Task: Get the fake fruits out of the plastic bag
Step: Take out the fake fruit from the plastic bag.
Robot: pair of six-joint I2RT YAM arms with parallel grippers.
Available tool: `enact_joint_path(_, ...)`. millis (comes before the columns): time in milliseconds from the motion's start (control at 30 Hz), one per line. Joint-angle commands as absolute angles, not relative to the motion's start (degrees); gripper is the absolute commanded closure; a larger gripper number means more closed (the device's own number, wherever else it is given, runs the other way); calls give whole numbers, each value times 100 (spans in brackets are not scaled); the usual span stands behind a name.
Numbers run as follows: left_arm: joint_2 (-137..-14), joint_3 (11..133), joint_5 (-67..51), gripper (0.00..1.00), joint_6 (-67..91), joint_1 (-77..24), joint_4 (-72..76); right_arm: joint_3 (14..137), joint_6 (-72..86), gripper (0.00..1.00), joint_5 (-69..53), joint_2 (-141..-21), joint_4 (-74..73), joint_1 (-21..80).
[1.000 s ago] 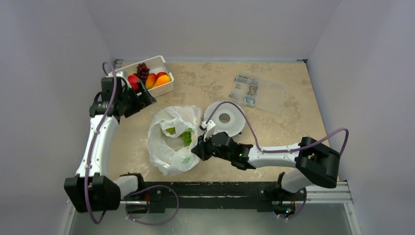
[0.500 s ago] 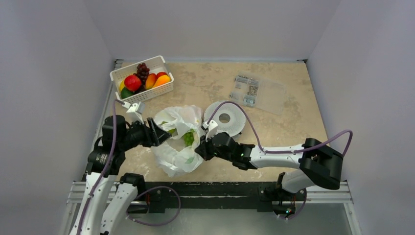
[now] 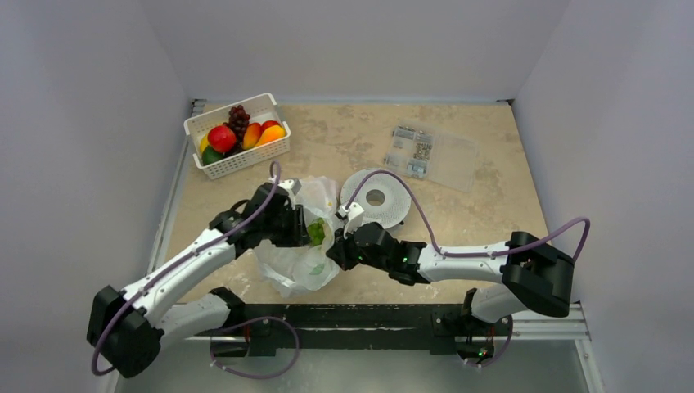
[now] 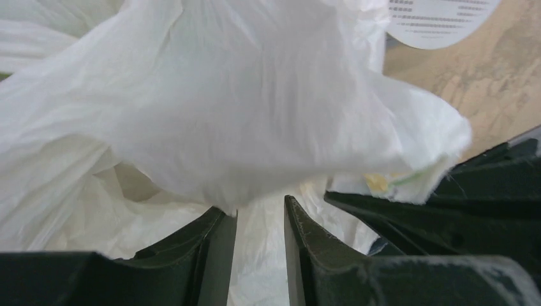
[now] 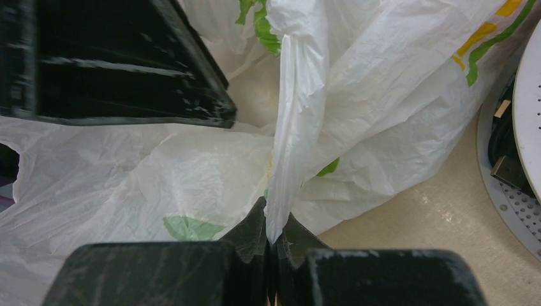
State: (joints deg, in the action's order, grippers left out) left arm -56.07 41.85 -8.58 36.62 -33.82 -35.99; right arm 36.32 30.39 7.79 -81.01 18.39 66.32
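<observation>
The plastic bag (image 3: 296, 260) lies crumpled at the table's front centre, mouth upward. A green grape bunch (image 3: 316, 232) shows inside the mouth; other fruits in it are hidden. My left gripper (image 3: 299, 230) reaches into the bag mouth from the left. In the left wrist view its jaws (image 4: 258, 207) stand slightly apart with only bag film (image 4: 255, 95) behind the gap. My right gripper (image 3: 336, 250) is shut on the bag's right edge. In the right wrist view (image 5: 275, 224) a fold of film (image 5: 290, 127) runs up from between its pads.
A white slotted basket (image 3: 245, 161) at the back left holds a red apple (image 3: 222, 137), dark grapes (image 3: 238, 117) and orange fruits. A white perforated disc (image 3: 378, 199) lies right behind the bag. A clear labelled packet (image 3: 430, 155) lies at the back right.
My left arm has swung from beside the basket down and right to the bag, and its gripper now reaches into the bag mouth. My right gripper has kept its hold on the bag edge.
</observation>
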Motion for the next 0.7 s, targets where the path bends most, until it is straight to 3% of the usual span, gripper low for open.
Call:
enact_joint_path(0, -6334, 4539, -148, 69, 3889, -3633, -2929, 3794, 2972, 100, 840, -8002, 1944, 6653)
enact_joint_path(100, -6730, 4626, 327, 67, 4000, -3656, -2851, 3784, 2982, 100, 865, -7991, 1983, 6651)
enact_joint_path(267, -7329, 4759, 773, 49, 3964, -3671, -2533, 3762, 2988, 100, 827, -8006, 2083, 6653)
enact_joint_path(500, -8238, 4872, 1044, 31, 4008, -3674, -2081, 3757, 2958, 100, 858, -8007, 2118, 6653)
enact_joint_path(667, -8783, 4937, 1174, 31, 3978, -3737, -2007, 3697, 2941, 100, 881, -7963, 2145, 6653)
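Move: Down inside the bag, the green grapes lie about 3 cm ahead of the left hand, 4 cm to its right and some 9 cm below. A green fruit half under the bag's fold is roughly 6 cm ahead and 4 cm left of that hand, equally low; the white disc is about 12 cm ahead and 19 cm right. From the right hand, the grapes are some 6 cm ahead, 4 cm left and 7 cm below. Dipping into the bag beside the grapes, the left hand sinks about 8 cm while reaching some 7 cm forward, its wrist tilting nearly 20 degrees so the fingers point more steeply down. The fingers, a third open at first, spread wide on the way in. The right hand stays put, still pinching the bag's rim. ##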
